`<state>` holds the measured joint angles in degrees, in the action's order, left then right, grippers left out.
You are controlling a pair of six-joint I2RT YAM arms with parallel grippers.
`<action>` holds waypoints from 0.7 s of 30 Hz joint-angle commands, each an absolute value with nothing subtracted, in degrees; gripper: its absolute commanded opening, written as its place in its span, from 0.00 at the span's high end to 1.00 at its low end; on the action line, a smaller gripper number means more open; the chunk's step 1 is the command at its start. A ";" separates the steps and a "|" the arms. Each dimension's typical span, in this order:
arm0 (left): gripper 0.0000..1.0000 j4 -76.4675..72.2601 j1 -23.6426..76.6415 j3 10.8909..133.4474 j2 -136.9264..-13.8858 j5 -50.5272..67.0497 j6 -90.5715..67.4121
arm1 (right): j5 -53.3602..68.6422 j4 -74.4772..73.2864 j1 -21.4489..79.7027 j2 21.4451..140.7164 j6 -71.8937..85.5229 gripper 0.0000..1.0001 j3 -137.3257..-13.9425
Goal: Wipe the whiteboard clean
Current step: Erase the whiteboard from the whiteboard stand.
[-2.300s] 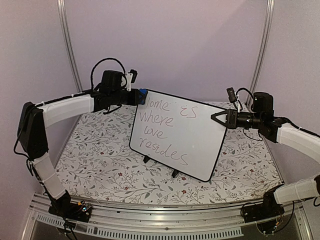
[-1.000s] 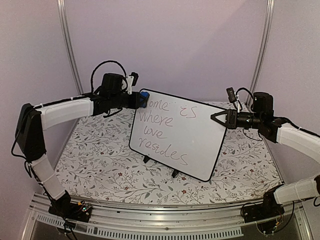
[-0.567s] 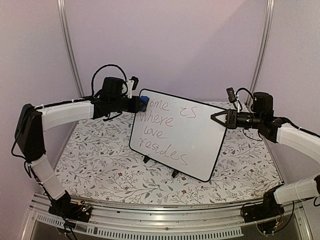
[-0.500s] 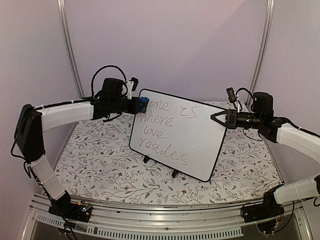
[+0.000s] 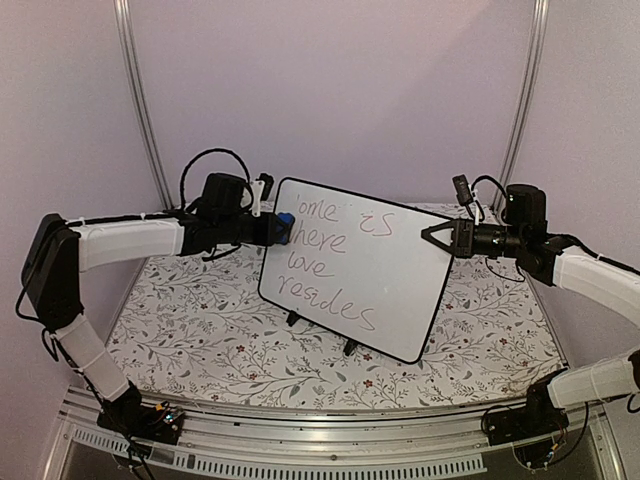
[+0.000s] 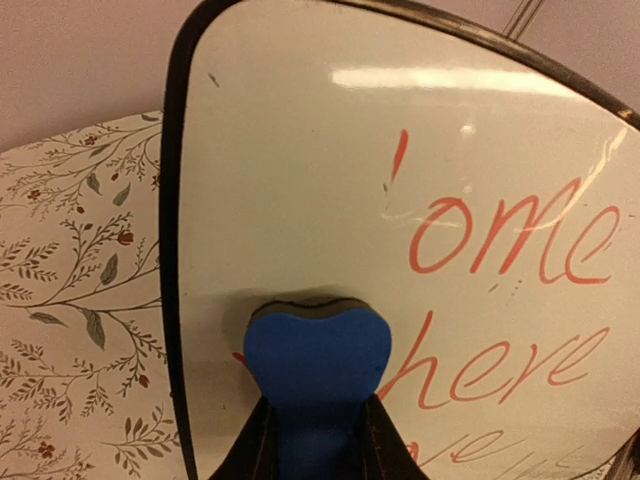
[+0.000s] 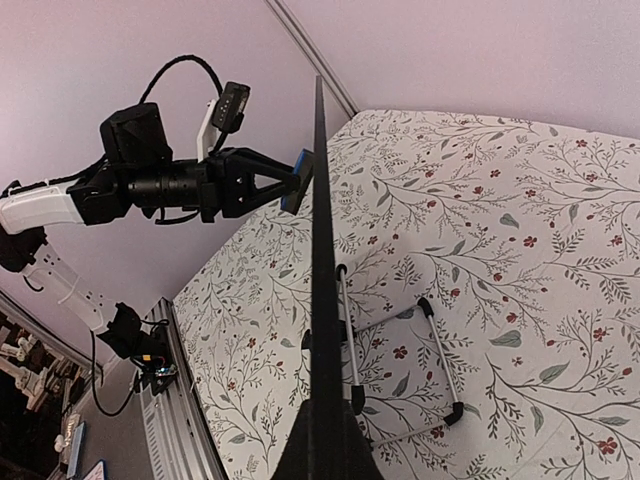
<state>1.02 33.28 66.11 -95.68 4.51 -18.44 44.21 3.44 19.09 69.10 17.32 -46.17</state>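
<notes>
The whiteboard (image 5: 372, 275) stands tilted on its small black feet, with red handwriting reading "ome is / here / love / resides". My left gripper (image 5: 272, 228) is shut on a blue eraser (image 5: 285, 227) and presses it flat on the board near its left edge, level with the second line. In the left wrist view the eraser (image 6: 315, 360) sits between my fingers (image 6: 262, 445), just left of "here" on the whiteboard (image 6: 330, 170). My right gripper (image 5: 436, 238) is shut on the board's right edge. Its wrist view shows the whiteboard (image 7: 320, 230) edge-on between the jaws.
A floral cloth (image 5: 190, 320) covers the table. Behind the board a wire stand (image 7: 440, 350) rests on the cloth. An aluminium rail (image 5: 330, 430) runs along the near edge, and metal posts (image 5: 135, 90) rise against the purple walls.
The left gripper has slid the eraser down the board's left side from the top line to the second line. The first letter of "where" is behind the eraser. The right arm has not moved.
</notes>
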 commanded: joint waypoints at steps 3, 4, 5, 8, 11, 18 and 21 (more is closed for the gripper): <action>1.00 1.36 33.97 66.96 -95.64 3.74 -18.24 | 49.28 2.33 21.08 68.99 12.48 1.00 -45.70; 1.00 1.52 33.93 67.77 -95.89 3.77 -18.02 | 49.30 2.32 21.02 68.99 12.41 1.00 -45.70; 1.00 1.76 33.93 68.49 -96.22 3.78 -17.81 | 49.31 2.37 21.02 69.04 12.40 1.00 -45.70; 1.00 2.55 33.94 71.25 -97.27 3.76 -16.85 | 49.31 2.31 21.06 69.08 12.48 1.00 -45.70; 1.00 3.66 33.97 74.79 -98.70 3.78 -15.94 | 49.32 2.20 21.09 69.17 12.41 1.00 -45.87; 1.00 6.02 33.82 80.67 -101.58 3.00 -14.14 | 49.32 2.02 21.11 69.17 12.48 1.00 -45.97; 1.00 6.52 33.64 81.72 -102.05 2.90 -13.80 | 49.31 1.94 21.16 69.17 12.38 1.00 -46.03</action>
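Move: The left hand holds the blue eraser over the "W". The leftover stroke of the wiped "H" lies about 5 cm ahead, 4 cm right and 2 cm up from it; "ome" is some 4 cm ahead, 10 cm right and 3 cm up, the board's top-left corner roughly 7 cm ahead, 1 cm right and 7 cm up. From the right hand, that stroke lies some 29 cm left and 7 cm ahead, about level. With the eraser still against the whiteboard, the left hand pauses briefly, then sweeps it up the leaning face near the left edge, about 5 cm up and 3 cm forward, drifting 2 cm right, towards the top-left corner and onto the leftover "H" stroke. The fingers keep their hold and tip up slightly; the right hand stays still, pinching the board's right edge. ##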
